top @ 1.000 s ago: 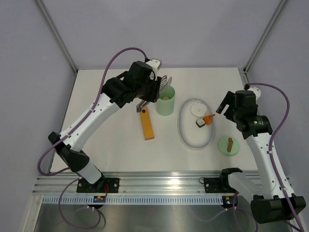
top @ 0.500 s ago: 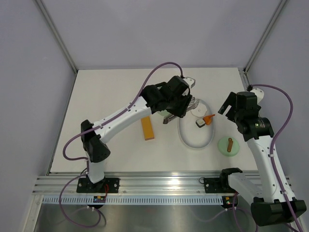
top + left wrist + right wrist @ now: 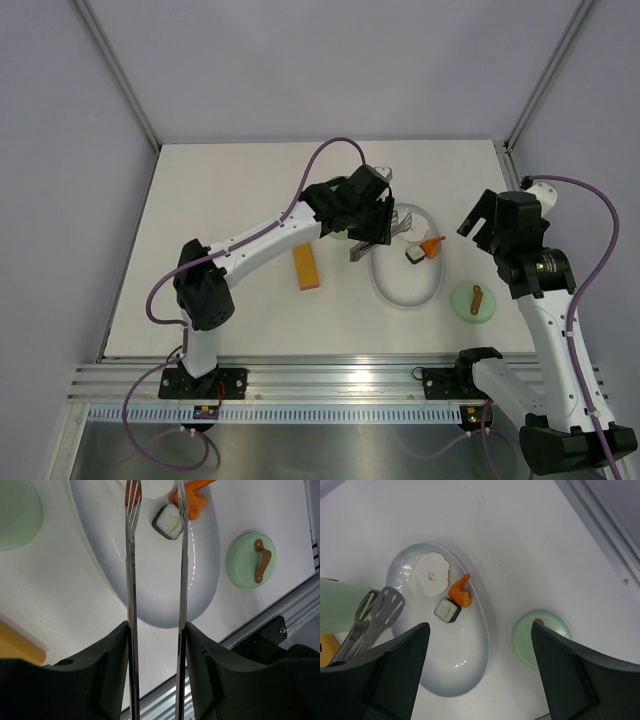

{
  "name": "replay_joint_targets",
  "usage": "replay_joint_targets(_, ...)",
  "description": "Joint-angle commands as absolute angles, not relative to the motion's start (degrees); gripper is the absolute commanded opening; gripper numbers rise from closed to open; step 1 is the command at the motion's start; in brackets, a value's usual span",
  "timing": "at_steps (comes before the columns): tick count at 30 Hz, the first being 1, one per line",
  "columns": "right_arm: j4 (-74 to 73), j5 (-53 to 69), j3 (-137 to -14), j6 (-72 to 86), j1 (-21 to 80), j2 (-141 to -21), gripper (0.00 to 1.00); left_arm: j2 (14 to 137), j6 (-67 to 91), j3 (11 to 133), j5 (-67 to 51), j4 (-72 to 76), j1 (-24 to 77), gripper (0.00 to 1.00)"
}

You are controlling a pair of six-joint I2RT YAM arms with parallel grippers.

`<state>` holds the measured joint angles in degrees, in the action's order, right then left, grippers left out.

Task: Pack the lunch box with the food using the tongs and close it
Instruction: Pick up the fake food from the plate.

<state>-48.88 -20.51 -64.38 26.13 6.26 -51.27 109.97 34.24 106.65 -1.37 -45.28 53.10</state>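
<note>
My left gripper (image 3: 372, 240) is shut on the tongs (image 3: 131, 580), whose two arms stand apart. Their tips hang over the white plate (image 3: 150, 610), either side of a dark-and-white cube (image 3: 168, 521). An orange piece (image 3: 192, 502) lies on the plate, clear of the tongs, and a white rice ball (image 3: 431, 573) lies just beyond. The mint lunch box (image 3: 340, 611) stands left of the plate, mostly hidden under the left arm in the top view. Its green lid (image 3: 474, 302) with a brown handle lies right of the plate. Above the lid and plate my right gripper (image 3: 480, 680) is open and holds nothing.
A long orange block (image 3: 305, 267) lies on the table left of the plate. The metal rail (image 3: 280, 610) runs along the near edge of the table, close to the lid.
The left arm has swung right with the tongs, from over the lunch box to over the plate. The tong arms have spread a little. The right arm has hardly moved.
</note>
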Motion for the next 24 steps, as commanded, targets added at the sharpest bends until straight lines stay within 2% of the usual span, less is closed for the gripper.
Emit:
replay_joint_targets(1,-49.5,-22.6,-67.0,25.4,6.1,-50.4,0.91,110.4,38.8,105.0,-2.5,-39.1,52.3,0.49)
replay_joint_targets(24,-49.6,-22.0,-66.9,25.0,6.1,-49.7,0.90,113.1,50.6,93.7,-12.5,-25.4,48.9,0.52)
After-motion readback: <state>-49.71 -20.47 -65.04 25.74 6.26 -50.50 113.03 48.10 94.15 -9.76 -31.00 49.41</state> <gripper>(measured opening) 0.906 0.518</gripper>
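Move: Held in the left hand, the tongs point down and to the right at the food on the plate. The sushi lies about 11 cm right of that hand, 3 cm ahead and roughly 17 cm below it. The orange drumstick is some 5 cm to the right of the sushi and 2 cm farther out, and the white egg about 8 cm beyond the sushi. From the right hand, the sushi is about 12 cm left, 5 cm ahead and 23 cm below. Sinking about 7 cm almost straight down, the left hand keeps its grip on the tongs and brings their parted tips down towards the sushi. Meanwhile the wrist tips the tongs some 15 degrees steeper and swings them slightly counter-clockwise. The prongs stay about as far apart, and no touch on the food can be seen. ##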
